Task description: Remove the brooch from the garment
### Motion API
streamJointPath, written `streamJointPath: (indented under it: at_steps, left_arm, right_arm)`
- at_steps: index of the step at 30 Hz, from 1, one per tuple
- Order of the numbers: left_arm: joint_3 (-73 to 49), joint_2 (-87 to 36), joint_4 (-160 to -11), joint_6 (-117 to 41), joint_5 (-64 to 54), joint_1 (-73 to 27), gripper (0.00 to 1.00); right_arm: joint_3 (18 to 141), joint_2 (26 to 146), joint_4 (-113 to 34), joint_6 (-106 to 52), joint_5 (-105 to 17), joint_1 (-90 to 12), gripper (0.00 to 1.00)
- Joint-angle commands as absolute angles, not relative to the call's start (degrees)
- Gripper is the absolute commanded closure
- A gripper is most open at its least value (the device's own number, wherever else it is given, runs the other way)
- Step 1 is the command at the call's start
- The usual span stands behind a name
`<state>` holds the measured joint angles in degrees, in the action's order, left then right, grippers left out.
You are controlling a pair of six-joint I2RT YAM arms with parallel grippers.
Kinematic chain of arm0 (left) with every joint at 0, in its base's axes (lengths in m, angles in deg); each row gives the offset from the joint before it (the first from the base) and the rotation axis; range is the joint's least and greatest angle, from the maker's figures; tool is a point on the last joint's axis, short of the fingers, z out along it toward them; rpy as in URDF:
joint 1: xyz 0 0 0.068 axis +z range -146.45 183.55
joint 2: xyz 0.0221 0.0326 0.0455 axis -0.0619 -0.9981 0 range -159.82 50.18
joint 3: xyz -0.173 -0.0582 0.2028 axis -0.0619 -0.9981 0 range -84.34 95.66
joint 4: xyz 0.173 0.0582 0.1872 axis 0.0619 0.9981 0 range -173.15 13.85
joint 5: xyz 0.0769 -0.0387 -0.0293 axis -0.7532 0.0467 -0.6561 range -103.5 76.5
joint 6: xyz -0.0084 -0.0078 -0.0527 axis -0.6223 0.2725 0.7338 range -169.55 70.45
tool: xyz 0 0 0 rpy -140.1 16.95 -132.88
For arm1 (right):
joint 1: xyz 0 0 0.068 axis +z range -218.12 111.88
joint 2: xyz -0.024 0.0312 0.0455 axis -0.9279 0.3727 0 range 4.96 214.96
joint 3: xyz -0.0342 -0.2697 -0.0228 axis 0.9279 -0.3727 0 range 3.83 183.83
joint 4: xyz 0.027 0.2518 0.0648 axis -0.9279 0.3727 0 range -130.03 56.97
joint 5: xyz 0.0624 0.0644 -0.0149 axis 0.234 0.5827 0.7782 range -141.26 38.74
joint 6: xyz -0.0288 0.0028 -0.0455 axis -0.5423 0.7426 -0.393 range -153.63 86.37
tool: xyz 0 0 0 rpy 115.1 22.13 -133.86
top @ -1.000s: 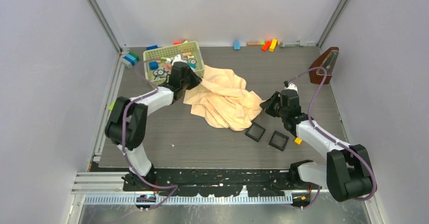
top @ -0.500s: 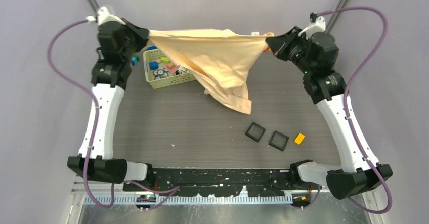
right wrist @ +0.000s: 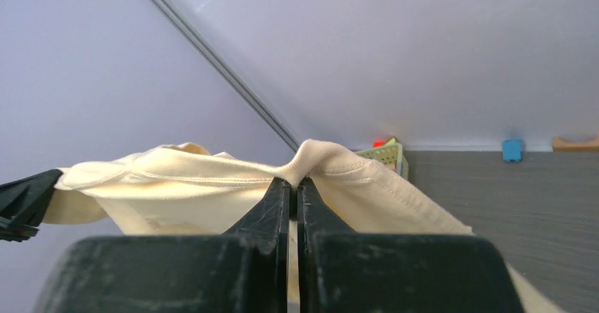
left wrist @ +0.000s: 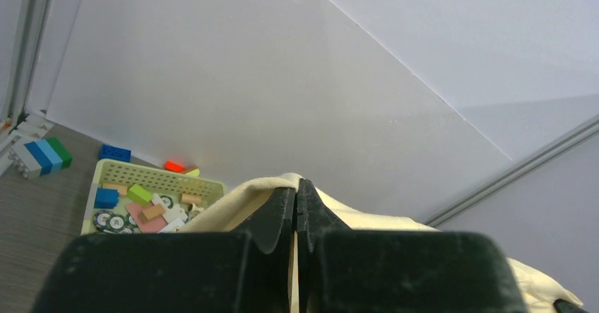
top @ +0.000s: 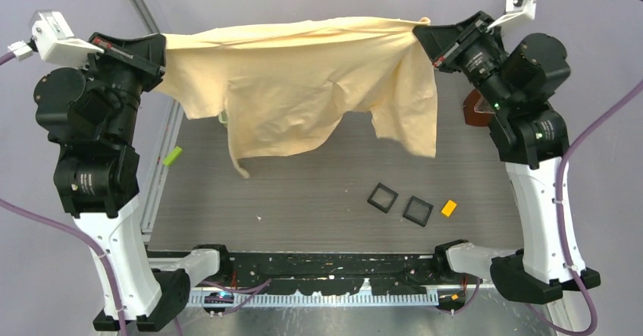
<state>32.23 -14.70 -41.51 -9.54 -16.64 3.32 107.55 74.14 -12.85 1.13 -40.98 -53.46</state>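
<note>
A pale yellow garment [top: 303, 86] hangs spread out high above the table, stretched between both arms. My left gripper [top: 158, 48] is shut on its left top corner, with cloth [left wrist: 261, 189] folded over the fingertips in the left wrist view. My right gripper [top: 421, 34] is shut on the right top corner, and the hem [right wrist: 332, 159] bunches over the closed jaws in the right wrist view. The brooch is not visible in any view.
Two black square trays [top: 383, 197] [top: 418, 210] and a small orange block [top: 448, 208] lie on the grey table at front right. A green basket of toys [left wrist: 152, 200] stands at back left, mostly hidden behind the cloth from above. A brown metronome [top: 478, 108] peeks out behind the right arm.
Both arms rose further and moved apart, lifting the garment from a loose drape into a wide, taut sheet. One second ago it lay crumpled on the table.
</note>
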Motion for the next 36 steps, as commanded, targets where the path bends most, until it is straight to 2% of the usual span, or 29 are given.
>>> streamJointPath:
  at_steps: [1, 3, 9, 12, 14, 17, 19, 20, 24, 26, 29, 32, 36]
  left_arm:
    - [33.3, -13.8, -40.8, -11.4, -21.1, 5.1, 1.00]
    - [31.7, -13.9, -40.5, -11.1, -19.7, 5.1, 1.00]
    - [16.7, -13.9, -46.4, -9.3, -17.2, 5.1, 1.00]
    - [12.2, -17.7, -49.4, -9.6, -17.8, 5.3, 1.00]
    - [13.6, -21.7, -49.7, -9.9, -17.7, 6.2, 1.00]
    - [22.2, -28.0, -47.8, -10.2, -16.0, 8.1, 1.00]
    - [33.0, -32.9, -41.2, -12.4, -18.0, 8.5, 1.00]
    - [38.4, -34.5, -39.0, -13.2, -19.3, 8.8, 1.00]
    - [48.5, -33.4, -37.5, -14.0, -21.8, 9.7, 1.00]
    - [49.2, -30.4, -37.0, -14.4, -21.7, 9.7, 1.00]
    - [41.3, -22.7, -37.2, -14.8, -19.3, 9.7, 1.00]
    - [20.4, -10.9, -41.8, -12.6, -12.3, 9.7, 1.00]
    - [-0.8, 1.8, -42.3, -9.8, 4.7, 9.7, 1.00]
  right_arm:
    - [110.6, 71.7, -15.0, 2.3, -44.6, -54.8, 0.99]
    - [105.3, 70.4, -16.5, 3.1, -44.1, -54.8, 0.99]
    - [89.5, 67.7, -23.6, 6.5, -42.7, -54.8, 0.99]
    - [85.7, 71.1, -27.3, 8.5, -42.6, -54.8, 0.99]
    - [86.2, 75.8, -28.7, 10.4, -42.0, -54.8, 0.99]
    - [96.9, 86.8, -26.8, 12.6, -39.4, -54.7, 0.99]
    - [108.9, 93.9, -21.7, 13.7, -38.7, -54.3, 0.99]
    - [118.6, 96.3, -17.7, 13.8, -38.3, -54.2, 0.99]
    - [146.0, 107.3, -7.8, 11.9, -37.6, -54.1, 0.99]
    - [149.8, 108.7, -6.9, 11.4, -39.0, -54.1, 0.99]
    - [140.2, 104.1, -10.9, 12.3, -39.1, -54.2, 0.99]
    - [118.4, 97.7, -20.8, 13.7, -38.8, -54.2, 0.99]
    - [94.8, 91.9, -29.0, 13.6, -38.8, -54.5, 0.99]
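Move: Both hands already hold the garment up by its edge, stretched between them. Its hanging middle lies about 22 cm right of the left hand and 22 cm left of the right hand, nearly level in reach and some 20 cm below. The toy basket stands about 32 cm ahead of the left hand, 7 cm right and 52 cm below. Below the right hand by about 54 cm lies one black frame 7 cm back and straight in line, the other 11 cm back and 10 cm right. Forward and down in a fast flap, both hands swing the garment out about 17 cm, the fingers tipping down some 25 to 30 degrees, then whip it up and back and level out. Both start sinking again at the end, the left back near its starting reach, the right still about 10 cm farther out. Both keep their pinch. ##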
